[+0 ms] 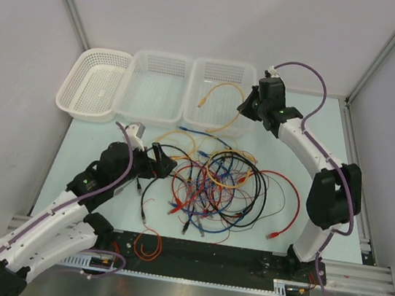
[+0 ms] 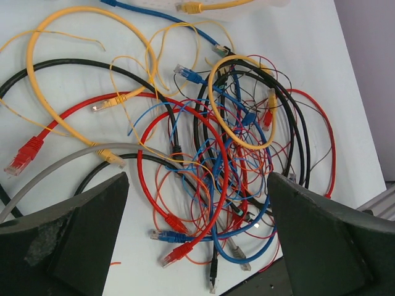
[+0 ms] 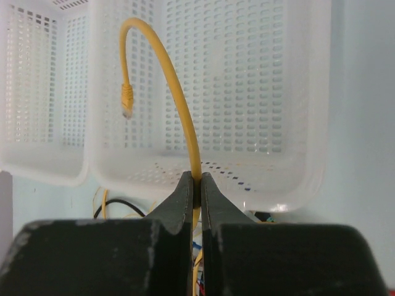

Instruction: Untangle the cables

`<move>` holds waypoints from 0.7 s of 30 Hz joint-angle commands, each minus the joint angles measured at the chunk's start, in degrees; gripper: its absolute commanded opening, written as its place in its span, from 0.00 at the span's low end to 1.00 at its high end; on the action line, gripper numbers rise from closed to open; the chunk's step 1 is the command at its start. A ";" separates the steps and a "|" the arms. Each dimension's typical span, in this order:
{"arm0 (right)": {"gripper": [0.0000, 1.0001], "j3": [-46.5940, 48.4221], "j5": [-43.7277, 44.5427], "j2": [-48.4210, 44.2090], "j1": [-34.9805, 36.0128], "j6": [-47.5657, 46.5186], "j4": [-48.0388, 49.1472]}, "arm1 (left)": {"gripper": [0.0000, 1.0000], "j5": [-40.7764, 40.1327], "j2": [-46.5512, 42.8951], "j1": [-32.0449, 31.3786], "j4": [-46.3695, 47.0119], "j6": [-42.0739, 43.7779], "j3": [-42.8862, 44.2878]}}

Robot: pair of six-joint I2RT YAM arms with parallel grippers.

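Note:
The cables (image 1: 214, 183) lie as a tangle of red, blue, black, yellow and orange loops in the middle of the table. My left gripper (image 1: 162, 164) hovers over the tangle's left side, open, with nothing between its fingers. In the left wrist view the tangle (image 2: 228, 154) fills the space beyond that gripper (image 2: 197, 185). My right gripper (image 1: 247, 111) is raised at the front of the rightmost basket (image 1: 224, 64), shut on a yellow cable (image 3: 179, 92). That cable arcs up over the basket and its plug (image 3: 126, 98) hangs down. In the top view the yellow cable (image 1: 224, 89) curves inside the basket.
Three white perforated baskets stand in a row at the back: left (image 1: 83, 73), middle (image 1: 162, 56) and the rightmost one. A red cable (image 1: 294, 206) loops out to the tangle's right. A small orange wire (image 1: 147, 244) lies at the near edge between the arm bases.

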 commanded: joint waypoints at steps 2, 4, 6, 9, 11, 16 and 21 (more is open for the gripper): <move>0.00 6.59 -2.20 5.52 -2.19 2.84 7.01 | 1.00 -2.26 -0.22 -0.12 -0.72 -1.47 -0.89; 0.00 8.61 -6.50 6.76 -3.50 5.46 9.02 | 1.00 -1.91 0.39 -0.12 -0.20 -1.56 -0.72; 0.00 9.23 -9.57 5.10 -3.69 6.53 11.49 | 1.00 -1.56 1.53 -0.12 -0.02 -1.56 -0.45; 0.00 12.12 -13.36 3.34 -3.25 7.41 11.06 | 1.00 -1.64 2.41 -0.12 0.42 -1.65 -0.80; 0.00 15.46 -14.51 3.15 -3.16 7.24 9.05 | 0.99 -1.65 2.76 -0.03 1.38 -1.82 -1.50; 0.00 24.42 -14.51 8.58 -4.74 5.13 2.19 | 1.00 -0.33 5.40 -0.03 3.85 -2.53 -1.51; 0.00 26.90 -16.26 13.69 -8.17 6.79 2.26 | 1.00 -0.41 6.81 -0.12 2.97 -1.83 -0.19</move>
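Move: The right hand already pinches a yellow cable; the right bin's middle lies about 12 cm ahead, 6 cm to its left and 15 cm below. The middle bin is as far ahead but some 28 cm left, and the tangle's middle lies roughly 17 cm behind, 3 cm left and 19 cm below. From the open left hand the tangle is about 3 cm ahead, 17 cm right and 17 cm below, the right bin 37 cm ahead and 14 cm right. Forward about 5 cm with a slight dip, then steeply up some 15 cm, the right hand carries the pinched yellow cable out above the near side of the right bin, fingers staying shut. Its wrist tips upward and rolls left side up, roughly 20 degrees in all. Meanwhile the open left hand sinks about 4 cm beside the tangle, tipping down slightly. ##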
